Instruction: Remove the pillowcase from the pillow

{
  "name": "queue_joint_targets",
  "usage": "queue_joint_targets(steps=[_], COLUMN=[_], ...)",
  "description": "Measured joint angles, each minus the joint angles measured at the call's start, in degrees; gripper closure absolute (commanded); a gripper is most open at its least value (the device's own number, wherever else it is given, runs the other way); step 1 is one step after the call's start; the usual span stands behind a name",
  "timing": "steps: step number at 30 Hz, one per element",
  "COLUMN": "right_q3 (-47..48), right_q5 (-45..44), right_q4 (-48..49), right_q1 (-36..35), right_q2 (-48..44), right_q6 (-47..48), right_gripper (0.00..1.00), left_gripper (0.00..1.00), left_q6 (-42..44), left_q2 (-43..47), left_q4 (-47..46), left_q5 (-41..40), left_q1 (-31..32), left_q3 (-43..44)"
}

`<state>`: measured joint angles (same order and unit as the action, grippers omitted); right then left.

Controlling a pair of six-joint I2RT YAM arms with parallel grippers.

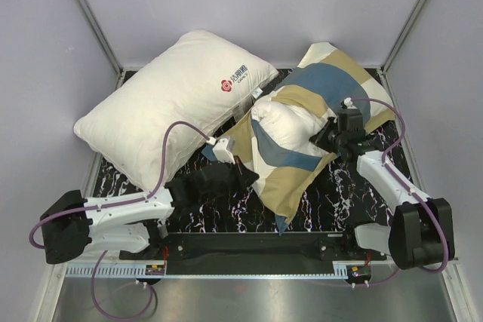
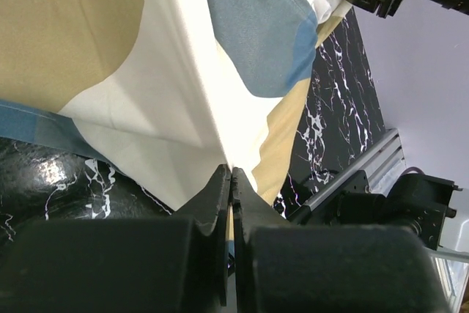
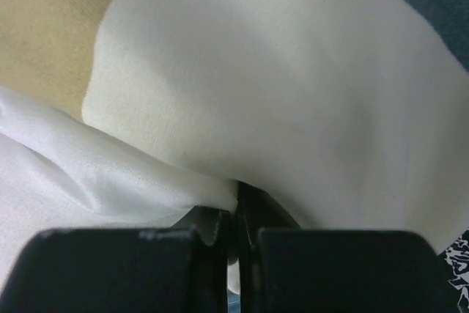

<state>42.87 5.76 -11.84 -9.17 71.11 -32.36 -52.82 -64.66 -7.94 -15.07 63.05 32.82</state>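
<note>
The checked pillowcase (image 1: 336, 84) in teal, tan and cream lies at centre right. The plain off-white pillow (image 1: 290, 122) bulges out of its open near end. My left gripper (image 1: 229, 157) is at the case's near-left edge, shut on a fold of cream pillowcase fabric (image 2: 183, 108); its jaws (image 2: 231, 171) meet on the cloth. My right gripper (image 1: 324, 139) is at the pillow's right side. In the right wrist view the right gripper (image 3: 236, 209) is shut on a fold of white pillow fabric (image 3: 88, 174), with the cream pillowcase (image 3: 293, 93) draped over one finger.
A white pillow with a red logo (image 1: 177, 107) lies at the back left, touching the pillowcase. The black marbled tabletop (image 1: 343, 194) shows near the arms. A metal rail (image 1: 249, 269) runs along the front edge, and grey walls close in both sides and the back.
</note>
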Motion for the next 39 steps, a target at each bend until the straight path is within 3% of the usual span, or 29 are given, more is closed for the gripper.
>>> queue_joint_targets(steps=[9,11,12,15,18,23,28,39], right_q3=[-3.8,-4.0,-4.0,-4.0,-3.5,-2.6,-3.3,-7.4], right_q5=[1.0,1.9,2.4,3.1,4.6,6.1,7.5,7.1], right_q4=[2.6,1.9,1.2,-2.7,-6.3,-10.5,-11.5,-3.8], right_q1=[2.1,2.3,2.4,2.6,2.6,1.2,-0.9,-5.1], right_q2=[-6.0,-8.0,-9.4,-15.0,-21.2,-29.4,-31.9,-18.9], right_q6=[0.5,1.7,2.2,4.2,5.9,6.7,6.5,5.7], right_gripper=[1.0,0.76,0.49,0.12,0.02,0.0,0.0,0.0], left_gripper=[1.0,1.0,1.0,1.0,1.0,1.0,1.0,1.0], left_q6=[2.8,3.0,3.1,3.6,4.0,4.2,4.3,4.3], left_q2=[-11.7,-14.4,-15.7,-19.5,-20.9,-20.9,-21.0,-21.0], left_q4=[-1.0,-1.2,-1.2,-0.5,0.2,1.2,1.7,2.0], left_q5=[2.3,2.6,2.6,2.4,2.1,1.7,1.5,1.5], left_q1=[0.7,0.7,0.7,0.7,0.7,0.8,0.8,0.8], left_q3=[7.5,8.1,8.5,10.3,11.1,11.6,11.8,11.8])
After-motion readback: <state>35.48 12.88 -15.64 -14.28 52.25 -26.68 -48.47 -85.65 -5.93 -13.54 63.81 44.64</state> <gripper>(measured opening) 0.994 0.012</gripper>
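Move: The exposed pillow's near edge is about 5 cm back from and 5 cm left of the right hand, roughly level with it. The blue band of the pillowcase is 6 cm back from the right hand, 4 cm left and about 4 cm lower; the tan lower flap is some 15 cm back, 8 cm left and 10 cm lower. From the left hand, the same pillow edge is about 8 cm ahead, 9 cm right and some 4 cm lower. Back and up some 10 cm, the right hand lets go of its pinch on the white fabric and opens wide, its fingers tipping up. It then swings left and dips about 6 cm, bringing the open jaws around the pillow's near edge. Meanwhile the left hand, still pinching the pillowcase, carries it right and down, 5 cm each way, then holds there. ##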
